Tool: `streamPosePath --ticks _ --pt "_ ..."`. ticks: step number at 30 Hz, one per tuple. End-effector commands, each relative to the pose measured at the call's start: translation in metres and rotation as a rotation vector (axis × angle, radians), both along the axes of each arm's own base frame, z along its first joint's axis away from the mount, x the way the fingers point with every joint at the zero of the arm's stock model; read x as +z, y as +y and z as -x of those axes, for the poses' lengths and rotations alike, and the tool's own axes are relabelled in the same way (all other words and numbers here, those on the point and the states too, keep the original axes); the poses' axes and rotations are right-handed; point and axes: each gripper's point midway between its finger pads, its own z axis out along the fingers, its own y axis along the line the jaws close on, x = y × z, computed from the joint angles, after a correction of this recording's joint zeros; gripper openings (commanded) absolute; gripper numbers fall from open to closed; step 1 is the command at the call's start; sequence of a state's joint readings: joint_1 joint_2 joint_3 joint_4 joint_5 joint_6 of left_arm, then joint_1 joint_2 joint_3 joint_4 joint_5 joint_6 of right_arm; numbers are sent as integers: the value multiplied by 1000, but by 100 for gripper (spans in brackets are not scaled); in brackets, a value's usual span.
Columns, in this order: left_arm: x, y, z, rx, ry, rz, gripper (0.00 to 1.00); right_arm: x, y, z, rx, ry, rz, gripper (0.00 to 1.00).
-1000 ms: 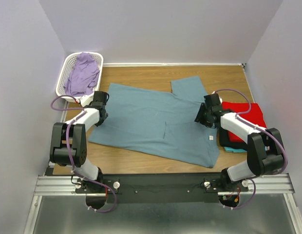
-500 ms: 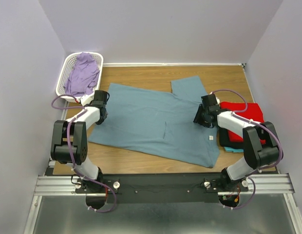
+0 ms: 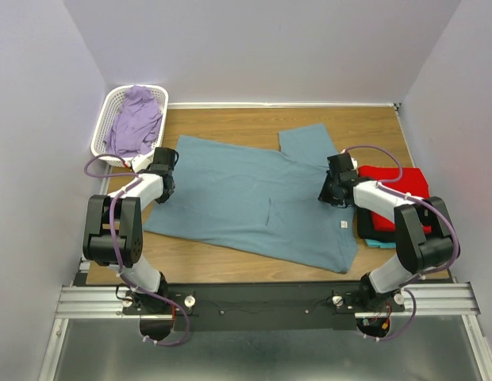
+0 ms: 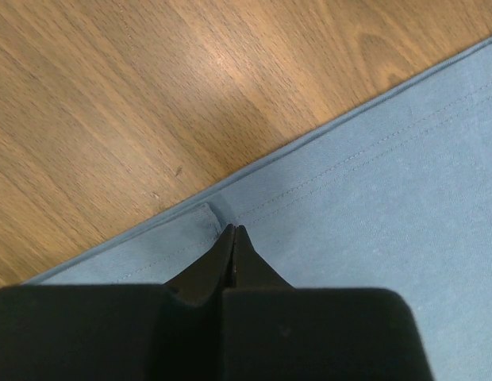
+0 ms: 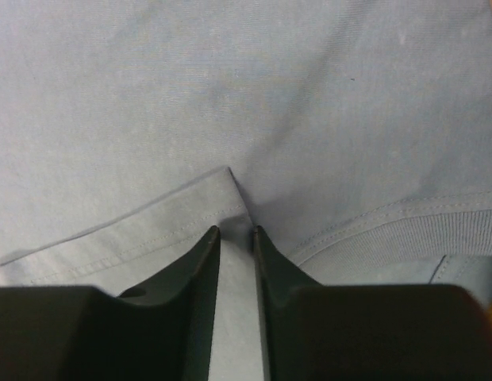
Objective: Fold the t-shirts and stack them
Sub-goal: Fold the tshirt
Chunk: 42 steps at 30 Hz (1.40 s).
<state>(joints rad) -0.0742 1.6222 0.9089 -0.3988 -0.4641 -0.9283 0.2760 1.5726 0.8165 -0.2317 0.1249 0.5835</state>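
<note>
A dusty blue-grey t-shirt (image 3: 254, 198) lies spread flat across the wooden table (image 3: 230, 119), its white label (image 3: 342, 225) near the right edge. My left gripper (image 3: 168, 159) is down at the shirt's left hem. In the left wrist view its jaws (image 4: 232, 230) are shut on the hem (image 4: 190, 230), with a small pucker of cloth at the tips. My right gripper (image 3: 325, 193) rests by the collar on the right side. Its jaws (image 5: 234, 230) stand narrowly open, astride cloth beside a folded sleeve edge (image 5: 151, 230) and the ribbed collar (image 5: 389, 230). A folded red t-shirt (image 3: 401, 186) tops a stack with a turquoise one (image 3: 377, 240) beneath.
A white lattice basket (image 3: 111, 99) holding purple cloth (image 3: 135, 119) stands at the back left corner. Walls close in on the left, right and back. The folded stack sits beneath my right forearm.
My left jaws have closed onto the hem. My right jaws have narrowed over the cloth, and that gripper shifted slightly. The shirt has not moved.
</note>
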Motion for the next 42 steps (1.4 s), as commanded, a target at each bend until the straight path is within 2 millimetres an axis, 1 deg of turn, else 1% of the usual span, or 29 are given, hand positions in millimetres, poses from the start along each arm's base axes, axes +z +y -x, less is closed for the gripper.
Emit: streamPosePath --ticks 1,3,5,6,7,8,11,15,17,18,21,22,25,31,37,42 --pt "4 4 -3 10 -8 -30 0 4 3 -12 -5 -28 9 26" --pt "4 4 -3 8 -8 -30 0 4 3 -12 -2 -28 8 20" --pt "6 4 -2 9 -11 -32 0 6 3 -13 -3 -33 5 18" --pt "6 4 -2 10 -13 -33 0 7 4 -12 -2 -36 4 15" --pt "8 4 -2 10 -16 -33 0 9 3 -13 -3 -43 5 14" --pt "9 5 -3 9 -20 -35 0 9 3 -13 -5 -44 4 11" --pt "13 5 -3 10 -26 -34 0 16 4 -14 -3 -62 -1 10" --pt "17 4 -2 5 -33 -31 0 18 3 -12 -3 -68 -3 9" --pt "22 6 1 19 -36 -37 12 19 4 -12 -2 -70 -6 9" --pt "23 6 2 25 -38 -36 24 19 4 -12 -2 -70 -6 9" --pt "28 8 6 46 -39 -39 35 18 4 -11 0 -67 -7 9" --pt "30 8 7 47 -43 -38 35 17 4 -10 2 -64 -9 9" --pt "29 8 10 51 -34 -33 36 17 5 -11 2 -65 -13 9" --pt "11 4 15 60 18 -11 36 17 6 -10 8 -65 -19 9" --pt "-8 2 13 63 64 -6 36 16 8 -10 12 -63 -25 9" --pt "-11 2 11 62 69 -5 33 17 7 -9 14 -68 -25 9"
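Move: The left hand, shut and empty, has the small fold in the t-shirt's hem about 1 cm back and 1 cm below; the white basket is some 21 cm ahead and 9 cm left of that hand. The right hand's half-open fingers straddle the fold beside the neckline, about 1 cm below, level both ways; the shirt's white tag lies roughly 6 cm back and 5 cm right of that hand, the red folded stack 20 cm right and 1 cm back. Up and slightly back goes the left hand, about 2 cm, opening its shut fingers part way; then it sinks some 2.5 cm, tipping down a few degrees, to set them either side of the hem fold. Meanwhile the right hand nearly shuts its fingers on the neckline fold, pinches the cloth, lifts about half a centimetre and stays there. ##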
